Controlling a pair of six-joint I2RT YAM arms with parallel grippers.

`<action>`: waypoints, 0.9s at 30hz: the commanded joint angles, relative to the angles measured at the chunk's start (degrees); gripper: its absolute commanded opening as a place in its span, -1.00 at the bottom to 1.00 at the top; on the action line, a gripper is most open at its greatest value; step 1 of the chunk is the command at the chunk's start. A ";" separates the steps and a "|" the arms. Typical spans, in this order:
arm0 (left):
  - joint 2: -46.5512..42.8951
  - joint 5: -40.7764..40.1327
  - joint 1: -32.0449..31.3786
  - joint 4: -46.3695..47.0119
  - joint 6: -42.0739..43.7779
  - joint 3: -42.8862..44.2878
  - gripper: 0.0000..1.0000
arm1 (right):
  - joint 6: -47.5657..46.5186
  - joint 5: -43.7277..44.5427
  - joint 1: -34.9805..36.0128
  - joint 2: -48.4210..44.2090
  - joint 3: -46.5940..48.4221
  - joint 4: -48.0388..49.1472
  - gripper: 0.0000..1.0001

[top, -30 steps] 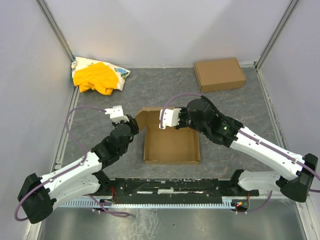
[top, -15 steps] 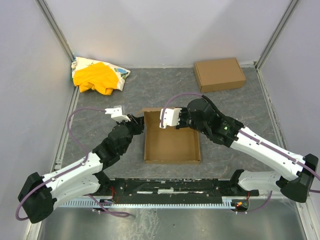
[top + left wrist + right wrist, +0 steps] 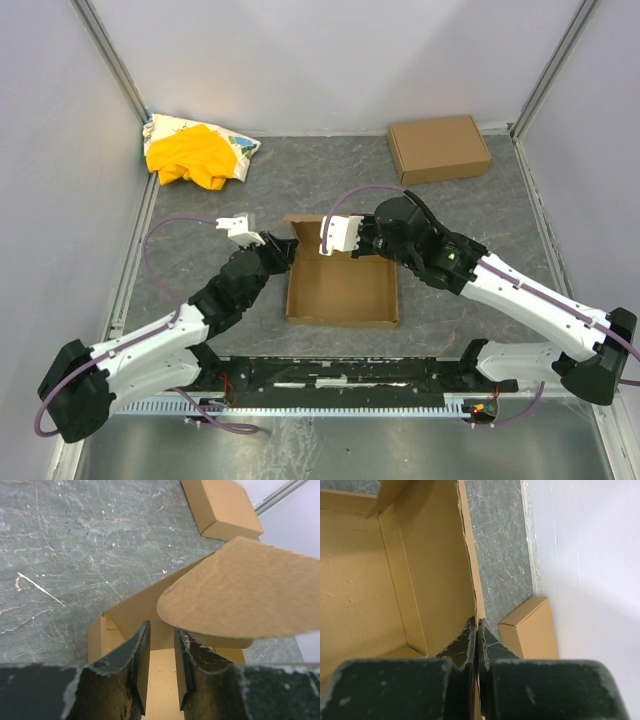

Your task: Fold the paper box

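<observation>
The paper box [image 3: 342, 292] lies open in the middle of the table, its walls standing and a flap [image 3: 303, 228] raised at its far left corner. My right gripper [image 3: 352, 252] is at the far wall and, in the right wrist view, the right gripper [image 3: 476, 621] is shut on that wall's thin top edge [image 3: 470, 565]. My left gripper [image 3: 283, 252] is at the far left corner. In the left wrist view the left gripper [image 3: 161, 627] is slightly open over the box floor, with the rounded flap [image 3: 240, 595] curving above its right finger.
A ready-made cardboard box [image 3: 440, 148] sits at the far right, also seen as the closed box [image 3: 220, 507] and the box corner [image 3: 532, 630]. A yellow-and-white cloth heap [image 3: 195, 150] lies at the far left corner. White walls enclose the table.
My left gripper has moved right to the box's far left corner and its jaws have narrowed. The corner flap has swung up and inward. The right arm has held still.
</observation>
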 commanded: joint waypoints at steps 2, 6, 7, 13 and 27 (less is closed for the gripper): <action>-8.82 -1.43 0.07 -4.76 2.40 2.44 -0.31 | 1.92 -1.62 0.26 -0.22 1.21 0.94 -0.97; -16.09 -2.07 0.05 -13.57 5.55 4.56 -0.20 | 2.48 -1.18 0.24 -0.35 1.17 1.12 -0.97; -18.02 -2.53 0.03 -15.56 6.79 5.24 -0.17 | 2.61 -1.05 0.21 -0.38 1.30 1.07 -0.97; -26.13 -2.01 0.10 -20.36 20.80 9.93 0.04 | 5.28 -0.63 0.27 1.28 4.30 -1.33 -0.97; -14.96 14.10 0.07 -26.47 43.10 20.07 0.28 | 7.93 -0.53 0.28 3.67 8.95 -5.57 -0.97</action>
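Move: The upper left corner of the raised lid stands about 3 cm ahead of the left hand, 1 cm to its left and 9 cm above. The left side flap is 1 cm ahead, 3 cm right and 4 cm up; the open tray's middle lies some 13 cm right, 7 cm back and 14 cm below. The right hand has the lid's rim between its fingers, with that corner roughly 14 cm to its left, level in reach and 1 cm lower. Left hand climbs some 15 cm and back off the side flap, fingers opening; right still pinches the rim. ##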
